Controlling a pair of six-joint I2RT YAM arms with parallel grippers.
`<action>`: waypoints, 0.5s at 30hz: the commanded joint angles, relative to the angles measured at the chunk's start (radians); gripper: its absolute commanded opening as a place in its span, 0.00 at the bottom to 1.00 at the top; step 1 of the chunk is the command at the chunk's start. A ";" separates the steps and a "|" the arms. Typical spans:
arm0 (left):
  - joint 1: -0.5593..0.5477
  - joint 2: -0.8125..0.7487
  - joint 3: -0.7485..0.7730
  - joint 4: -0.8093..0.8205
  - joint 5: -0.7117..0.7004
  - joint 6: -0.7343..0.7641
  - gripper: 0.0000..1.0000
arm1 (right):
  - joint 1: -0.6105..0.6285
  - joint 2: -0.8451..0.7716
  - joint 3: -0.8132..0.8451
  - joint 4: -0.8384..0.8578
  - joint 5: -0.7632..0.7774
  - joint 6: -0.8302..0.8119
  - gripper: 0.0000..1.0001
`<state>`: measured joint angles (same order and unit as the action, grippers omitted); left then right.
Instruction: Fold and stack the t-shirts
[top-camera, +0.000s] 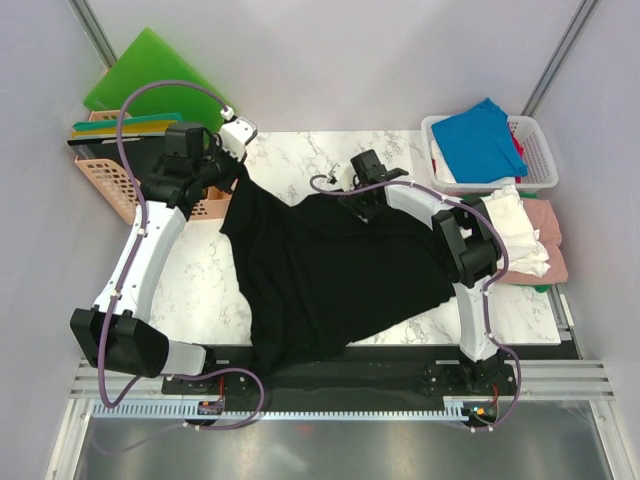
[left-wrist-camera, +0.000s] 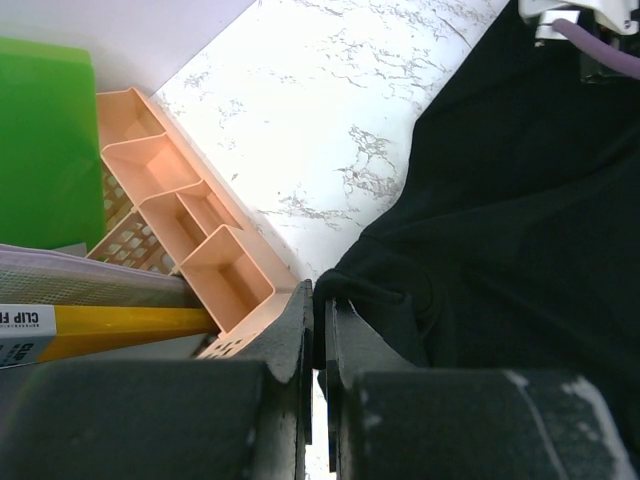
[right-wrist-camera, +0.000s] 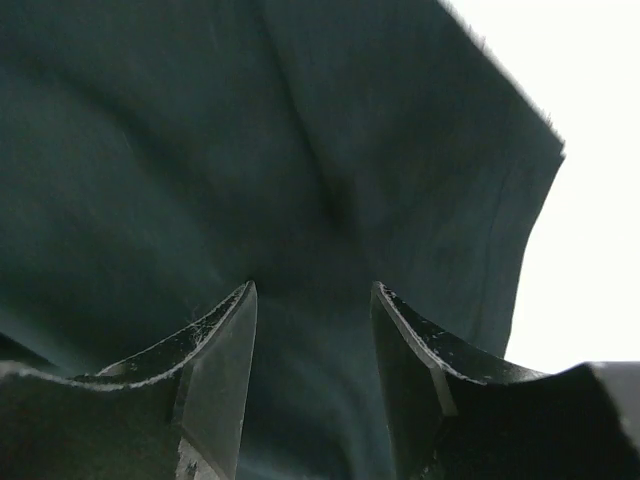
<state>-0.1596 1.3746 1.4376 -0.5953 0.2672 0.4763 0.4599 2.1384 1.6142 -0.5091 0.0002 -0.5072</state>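
The large black t-shirt (top-camera: 330, 265) lies spread over the marble table (top-camera: 205, 280), its lower hem hanging past the near edge. My left gripper (top-camera: 236, 172) is shut on the shirt's far left corner, next to the peach basket (top-camera: 105, 180); in the left wrist view the jaws (left-wrist-camera: 320, 295) pinch a fold of black cloth (left-wrist-camera: 520, 200). My right gripper (top-camera: 358, 207) stands on the shirt's far edge near the middle. Its fingers (right-wrist-camera: 313, 290) are apart, tips against the black fabric (right-wrist-camera: 200, 150), with cloth between them.
A white basket (top-camera: 535, 150) at the far right holds a blue t-shirt (top-camera: 485, 135). White (top-camera: 515, 225) and pink (top-camera: 550, 230) t-shirts lie beside the right arm. Green boards (top-camera: 150, 70) lean behind the peach basket (left-wrist-camera: 190, 215).
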 joint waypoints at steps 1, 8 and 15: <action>-0.006 0.009 0.009 0.043 0.009 -0.010 0.02 | 0.032 0.046 0.087 0.021 -0.006 0.016 0.57; -0.006 0.012 -0.005 0.055 0.001 -0.004 0.02 | 0.043 0.080 0.194 0.004 0.015 0.007 0.56; -0.008 0.007 -0.011 0.061 0.009 -0.008 0.02 | 0.042 0.159 0.250 -0.002 0.053 -0.011 0.56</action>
<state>-0.1612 1.3869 1.4330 -0.5823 0.2668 0.4763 0.5045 2.2662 1.8233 -0.5091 0.0254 -0.5060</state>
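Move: The right hand is open and low over the black t-shirt. The shirt's far corner, on the stretch not held up, lies about 8 cm ahead, 3 cm to its left and a couple of centimetres below. The held shirt edge in the left fingers is roughly 26 cm to the right hand's left, 1 cm ahead and 24 cm higher. From the left hand, that far corner lies some 23 cm to the right, 7 cm ahead and 26 cm below. The right hand skims low over the black t-shirt on a forward-left diagonal, about 4 cm left and nearly as far forward: the leftward part comes first, then it runs almost straight forward towards the shirt's far edge, only about 1 cm higher, the fingertips tipping some 5 degrees outward. Its fingers stay a little over half open and pinch nothing yet (whether they brush the cloth can't be seen), while the left hand stays nearly in place and keeps its shut grip, holding its part of the shirt up off the table. ##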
